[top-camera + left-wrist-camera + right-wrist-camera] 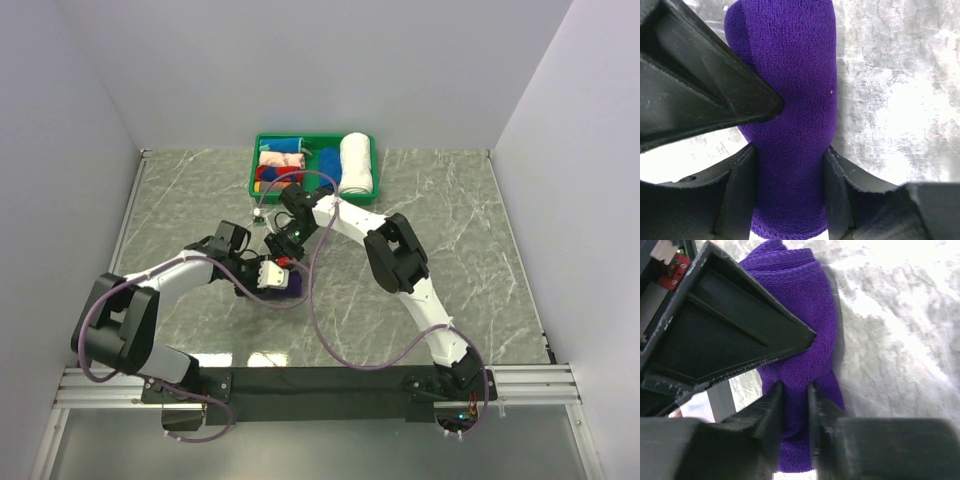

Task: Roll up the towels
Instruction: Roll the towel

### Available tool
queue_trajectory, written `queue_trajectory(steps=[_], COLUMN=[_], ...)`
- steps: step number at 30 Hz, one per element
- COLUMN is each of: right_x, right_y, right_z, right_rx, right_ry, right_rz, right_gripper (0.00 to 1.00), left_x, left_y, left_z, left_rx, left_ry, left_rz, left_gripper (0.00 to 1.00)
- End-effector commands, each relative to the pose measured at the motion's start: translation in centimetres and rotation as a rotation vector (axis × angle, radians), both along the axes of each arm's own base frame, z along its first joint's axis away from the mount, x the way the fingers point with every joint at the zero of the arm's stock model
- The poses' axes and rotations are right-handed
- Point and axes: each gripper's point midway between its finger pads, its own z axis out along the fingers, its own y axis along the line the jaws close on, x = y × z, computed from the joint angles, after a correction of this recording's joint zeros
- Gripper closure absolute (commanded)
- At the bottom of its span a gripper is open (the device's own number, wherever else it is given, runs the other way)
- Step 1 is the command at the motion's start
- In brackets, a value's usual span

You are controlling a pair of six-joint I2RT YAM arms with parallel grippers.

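The purple towel point(292, 287) lies as a roll on the marble table, left of centre, mostly hidden by both grippers. My left gripper point(270, 276) reaches in from the left; in the left wrist view its fingers point(742, 190) press both sides of the towel point(790, 85), and the left gripper point(790, 156) is about half open, closing on it. My right gripper point(284, 248) comes down from the far side. It point(796, 390) pinches a narrow fold of the towel point(805, 300) between nearly closed jaws. A finger of the other gripper point(725, 330) crosses each wrist view.
A green tray point(253, 172) stands at the back centre with several rolled towels, among them a thick white roll point(356, 163) and blue cloth point(328, 160). Grey walls bound the table on three sides. The arm bases sit on the black rail point(320, 382).
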Motion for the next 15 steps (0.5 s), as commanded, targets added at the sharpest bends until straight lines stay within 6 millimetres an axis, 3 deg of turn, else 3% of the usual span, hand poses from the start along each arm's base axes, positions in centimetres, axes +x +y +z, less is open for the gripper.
queue_trajectory(steps=[1, 4, 7, 8, 10, 12, 14, 15], right_x=[-0.7, 1.4, 3.2, 4.7, 5.7, 7.3, 7.9, 8.4], right_y=[-7.1, -7.6, -8.2, -9.5, -10.5, -13.0, -14.8, -16.9], right_z=[-11.8, -8.5, -3.9, -2.8, 0.7, 3.6, 5.0, 6.1], right_rx=[-0.445, -0.393, -0.302, -0.285, -0.228, -0.193, -0.176, -0.172], right_ry=[-0.073, -0.073, -0.042, -0.03, -0.019, -0.042, -0.059, -0.07], right_rz=[0.045, -0.041, -0.13, -0.183, -0.241, -0.317, -0.355, -0.406], right_gripper=[0.67, 0.41, 0.38, 0.24, 0.21, 0.2, 0.08, 0.07], left_x=[-1.7, -2.0, -2.5, -2.6, -2.0, -0.8, 0.4, 1.8], left_y=[-0.1, 0.7, 1.2, 1.2, 0.8, -0.4, -1.3, -1.9], left_z=[-1.6, -1.4, -0.8, -0.7, -0.1, 1.1, 2.1, 3.4], left_rx=[0.032, 0.078, 0.105, 0.103, 0.098, 0.058, 0.009, -0.033], left_ry=[0.146, 0.201, 0.267, 0.301, 0.344, 0.437, 0.503, 0.485], left_rz=[-0.002, 0.043, 0.112, 0.167, 0.238, 0.373, 0.537, 0.592], left_gripper=[0.77, 0.9, 0.99, 0.99, 0.99, 0.99, 0.99, 0.99])
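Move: The left fingers hold the rolled purple towel, its middle about 2 cm to their right and level ahead. The right fingers still pinch the towel too; from them its middle lies roughly 4 cm back and 2 cm left, near their height. The green tray stands some 20 cm ahead and 7 cm right of the right hand, its white towel about 21 cm ahead and 16 cm right. Right hand opens, frees the towel, sweeps some 14 cm right and forward; left keeps its grip, turning counter-clockwise. ##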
